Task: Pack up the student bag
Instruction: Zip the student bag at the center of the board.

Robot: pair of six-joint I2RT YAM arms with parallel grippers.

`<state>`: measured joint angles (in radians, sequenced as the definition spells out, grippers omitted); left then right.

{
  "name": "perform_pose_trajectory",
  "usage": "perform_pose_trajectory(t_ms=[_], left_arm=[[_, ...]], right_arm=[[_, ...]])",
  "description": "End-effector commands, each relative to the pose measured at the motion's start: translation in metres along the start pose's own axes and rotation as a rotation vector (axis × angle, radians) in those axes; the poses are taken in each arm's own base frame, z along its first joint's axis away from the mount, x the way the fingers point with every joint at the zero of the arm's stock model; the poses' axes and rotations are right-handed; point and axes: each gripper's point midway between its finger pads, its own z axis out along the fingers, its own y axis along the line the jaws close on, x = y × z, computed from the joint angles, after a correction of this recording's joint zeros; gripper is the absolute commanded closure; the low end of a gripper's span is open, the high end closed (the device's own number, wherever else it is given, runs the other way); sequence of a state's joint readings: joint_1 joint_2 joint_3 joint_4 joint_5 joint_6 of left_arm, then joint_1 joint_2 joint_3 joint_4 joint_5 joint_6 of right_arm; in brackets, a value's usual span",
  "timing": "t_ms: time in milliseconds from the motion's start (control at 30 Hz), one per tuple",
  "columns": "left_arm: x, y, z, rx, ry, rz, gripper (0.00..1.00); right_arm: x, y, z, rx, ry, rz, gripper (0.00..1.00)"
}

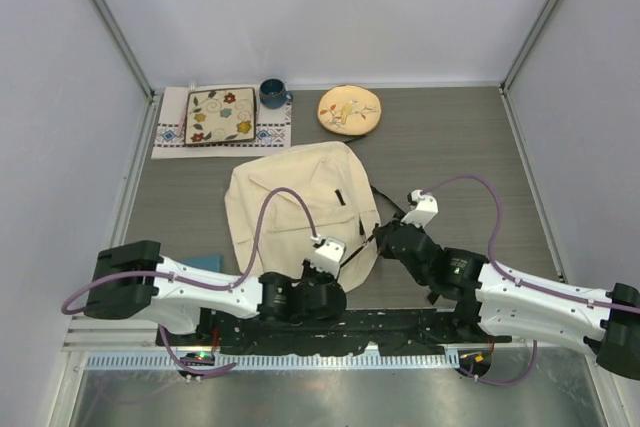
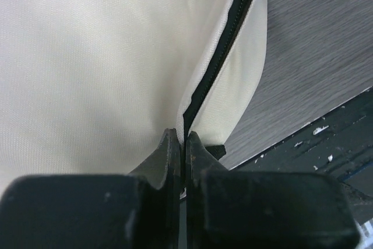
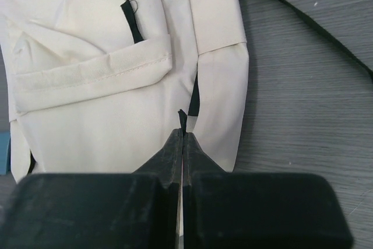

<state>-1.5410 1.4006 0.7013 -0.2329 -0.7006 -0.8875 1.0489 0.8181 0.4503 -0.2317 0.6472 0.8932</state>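
The student bag [image 1: 300,202], cream fabric with black straps, lies flat in the middle of the table. My left gripper [image 2: 182,135] is at its near edge [image 1: 335,252], shut, with the black zipper line [image 2: 224,39] running down between the closed jaws. Just right of it, my right gripper [image 3: 182,133] sits at the bag's near right corner [image 1: 385,237]. It is shut on a small black zipper tab [image 3: 182,118] that pokes out above the fingertips. The bag's front pocket flap [image 3: 93,74] shows in the right wrist view.
At the back left a square floral plate [image 1: 220,115] rests on a patterned mat, with a blue mug [image 1: 272,94] beside it. A round yellowish plate [image 1: 349,109] stands at the back centre. A blue item [image 1: 205,263] peeks out by the left arm. A black strap [image 3: 315,27] trails right of the bag.
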Motion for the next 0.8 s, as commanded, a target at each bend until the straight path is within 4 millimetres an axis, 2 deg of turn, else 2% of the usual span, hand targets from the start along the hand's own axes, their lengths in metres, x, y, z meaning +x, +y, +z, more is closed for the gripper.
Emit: perform_pose_trajectory(t_ms=[0, 67, 100, 167, 200, 300, 367, 467, 533, 633, 767], left_arm=[[0.034, 0.037, -0.018, -0.056, 0.084, -0.018, 0.87], [0.021, 0.038, -0.023, -0.047, 0.038, -0.041, 0.71], [0.008, 0.033, -0.030, -0.017, 0.005, -0.070, 0.51], [-0.010, 0.029, -0.035, 0.015, -0.042, -0.093, 0.37], [-0.026, 0.024, -0.042, 0.041, -0.079, -0.105, 0.28], [-0.057, 0.015, -0.050, 0.079, -0.147, -0.112, 0.14], [-0.080, 0.006, -0.054, 0.109, -0.184, -0.126, 0.11], [-0.101, -0.010, -0.049, 0.153, -0.198, -0.103, 0.09], [-0.107, -0.017, -0.042, 0.169, -0.192, -0.070, 0.09], [-0.109, -0.029, -0.031, 0.175, -0.164, -0.007, 0.08], [-0.098, -0.044, -0.014, 0.217, -0.090, 0.027, 0.08]], right_arm=[[-0.040, 0.017, 0.002, -0.030, -0.122, 0.033, 0.99], [-0.026, 0.022, 0.003, -0.076, -0.070, 0.032, 0.99], [-0.022, 0.026, 0.003, -0.098, -0.059, 0.045, 0.99], [-0.014, 0.026, 0.001, -0.117, -0.042, 0.049, 0.99], [-0.012, 0.026, 0.000, -0.119, -0.040, 0.053, 0.99], [-0.008, 0.027, -0.007, -0.138, -0.035, 0.048, 0.99], [-0.005, 0.026, -0.008, -0.141, -0.029, 0.047, 0.99], [-0.001, 0.025, -0.009, -0.140, -0.021, 0.046, 0.99], [0.000, 0.022, -0.008, -0.132, -0.021, 0.045, 0.99], [-0.002, 0.020, -0.009, -0.123, -0.027, 0.048, 0.99], [-0.001, 0.012, -0.010, -0.093, -0.028, 0.052, 0.99]])
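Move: The zipper pull, its black tab held in the right gripper's shut fingertips, is about 8 cm ahead of the left gripper, 8 cm to its right and 5 cm higher. The left gripper still pinches the lower end of the bag's zip. A short black strip on the bag's side lies some 10 cm ahead of the left gripper, 5 cm to its right and slightly lower. The loose shoulder strap runs about 7 cm ahead of the right gripper and 5 cm to its right, on the table. Open the left gripper wide to let go of the zip's lower end, backing it off about 3 cm to the left. Then lift it some 9 cm and swing it right and a little forward, towards the zipper pull. Keep the right gripper shut on the tab, easing it a centimetre or two left and back. ##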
